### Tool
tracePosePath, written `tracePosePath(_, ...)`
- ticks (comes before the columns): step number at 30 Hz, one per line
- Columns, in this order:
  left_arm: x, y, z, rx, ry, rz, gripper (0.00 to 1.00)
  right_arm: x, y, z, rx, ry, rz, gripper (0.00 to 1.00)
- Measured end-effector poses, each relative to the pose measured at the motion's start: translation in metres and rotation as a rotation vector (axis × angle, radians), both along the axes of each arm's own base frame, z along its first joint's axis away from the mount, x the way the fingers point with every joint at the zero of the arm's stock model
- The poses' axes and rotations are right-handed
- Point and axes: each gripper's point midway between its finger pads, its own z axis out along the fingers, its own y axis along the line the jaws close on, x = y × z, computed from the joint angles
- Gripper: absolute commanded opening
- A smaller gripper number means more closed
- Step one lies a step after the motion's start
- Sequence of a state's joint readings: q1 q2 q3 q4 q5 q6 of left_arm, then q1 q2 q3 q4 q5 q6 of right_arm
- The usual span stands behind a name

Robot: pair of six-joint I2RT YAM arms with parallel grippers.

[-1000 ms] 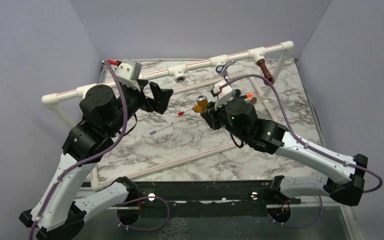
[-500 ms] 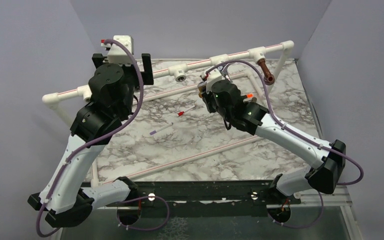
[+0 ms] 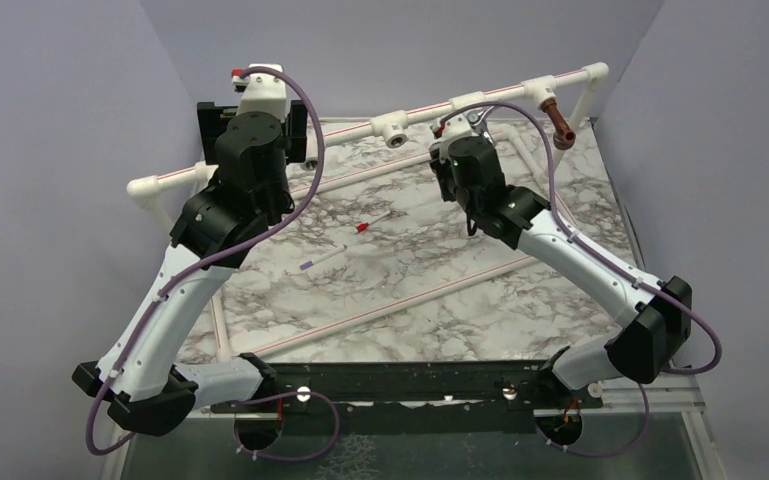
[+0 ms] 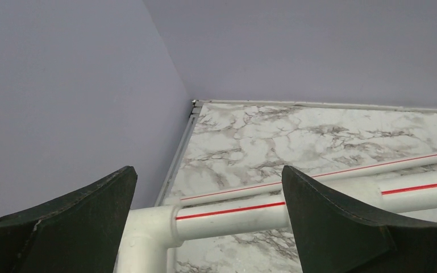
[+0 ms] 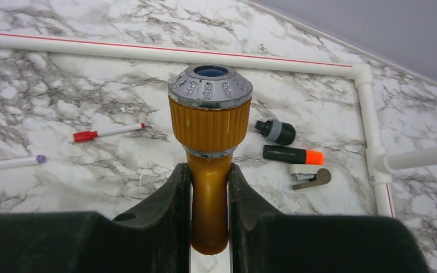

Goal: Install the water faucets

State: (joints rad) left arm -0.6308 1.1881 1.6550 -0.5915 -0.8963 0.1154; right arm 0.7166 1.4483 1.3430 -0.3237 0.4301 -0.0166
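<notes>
My right gripper [image 5: 209,170] is shut on the stem of the mustard-yellow faucet [image 5: 209,122], whose silvery knob points away from the camera. In the top view that gripper [image 3: 452,150] is close to the white pipe rail [image 3: 340,142], between an empty tee [image 3: 395,133] and a chrome faucet [image 3: 474,119]. The copper-brown faucet [image 3: 561,124] hangs from the rail's right end. The black orange-tipped marker [image 5: 292,154] lies on the marble. My left gripper [image 4: 207,190] is open, its fingers on either side of the rail's left end [image 4: 233,213] without touching it.
A red-tipped stick [image 3: 368,226] and a purple-tipped one [image 3: 322,258] lie mid-table. A small black-and-grey fitting [image 5: 275,132] and a lever-shaped piece [image 5: 309,176] lie by the black marker. Low pipes [image 3: 380,312] run across the marble. Purple walls close in on three sides.
Both arms reached toward the back. The left gripper turned to straddle the rail's left end. The right carried the yellow faucet up to the rail, which shifted right in view.
</notes>
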Motion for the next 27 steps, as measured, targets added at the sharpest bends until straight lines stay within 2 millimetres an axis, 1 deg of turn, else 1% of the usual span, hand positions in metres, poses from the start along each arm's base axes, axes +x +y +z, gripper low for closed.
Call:
tracePosePath(3,0.000,0.002,0.001,0.006,-0.002,0.013,0.99,0.010,-0.015,0.000,-0.003,-0.004,-0.038,0.01)
tracePosePath(7,0.004,0.002,0.001,0.023,-0.005,0.032,0.99,0.021,-0.037,0.000,-0.007,-0.005,-0.092,0.01)
tracePosePath(9,0.010,0.001,-0.001,0.036,0.001,0.042,0.99,0.026,-0.050,-0.001,-0.006,-0.004,-0.123,0.01)
tracePosePath(11,0.019,0.001,-0.008,0.048,0.018,0.054,0.99,0.027,-0.059,-0.001,0.000,-0.002,-0.142,0.01)
tracePosePath(14,0.036,0.005,-0.022,0.063,0.056,0.079,0.99,0.024,-0.068,-0.002,0.023,0.004,-0.155,0.01)
tracePosePath(17,0.054,0.011,-0.033,0.055,0.084,0.100,0.99,0.014,-0.066,-0.003,0.072,0.019,-0.127,0.01)
tracePosePath(20,0.068,0.017,-0.037,0.032,0.090,0.112,0.99,-0.002,-0.063,-0.004,0.121,0.041,-0.085,0.01)
tracePosePath(22,0.074,0.024,-0.038,0.020,0.092,0.125,0.99,-0.013,-0.065,0.001,0.169,0.043,-0.070,0.01)
tracePosePath(25,0.081,0.033,-0.044,0.019,0.106,0.150,0.99,-0.028,-0.062,0.013,0.239,0.037,-0.026,0.01)
tracePosePath(27,0.084,0.034,-0.048,0.023,0.117,0.153,0.99,-0.038,-0.058,0.023,0.285,0.029,0.015,0.01)
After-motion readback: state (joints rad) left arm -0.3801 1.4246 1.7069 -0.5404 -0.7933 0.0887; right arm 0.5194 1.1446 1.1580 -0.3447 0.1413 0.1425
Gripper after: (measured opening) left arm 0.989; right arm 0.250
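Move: The right hand holds the yellow faucet; the nearest empty tee on the raised pipe is roughly 9 cm to its left, 1 cm ahead and 8 cm above. The chrome faucet hangs about 5 cm to its right, 1 cm ahead and 5 cm up, the brown faucet some 18 cm right, 1 cm ahead and 6 cm up. From the open left hand that tee lies about 22 cm right, 2 cm back and 10 cm below, the pipe's left elbow about 14 cm left, 6 cm back and 12 cm below. Keeping its grip on the yellow faucet, the right hand sweeps about 7 cm to the right and a little forward, its wrist bearing on the hanging chrome faucet's side of the rack, then draws back some 6 cm and at the last rises a couple of centimetres while rolling its left side up about 15 degrees. After a short pause the left hand, still wide open and empty, reaches about 8 cm forward beyond the raised pipe, sinking some 5 cm and drifting left as it turns slightly counter-clockwise and tips a little down. ##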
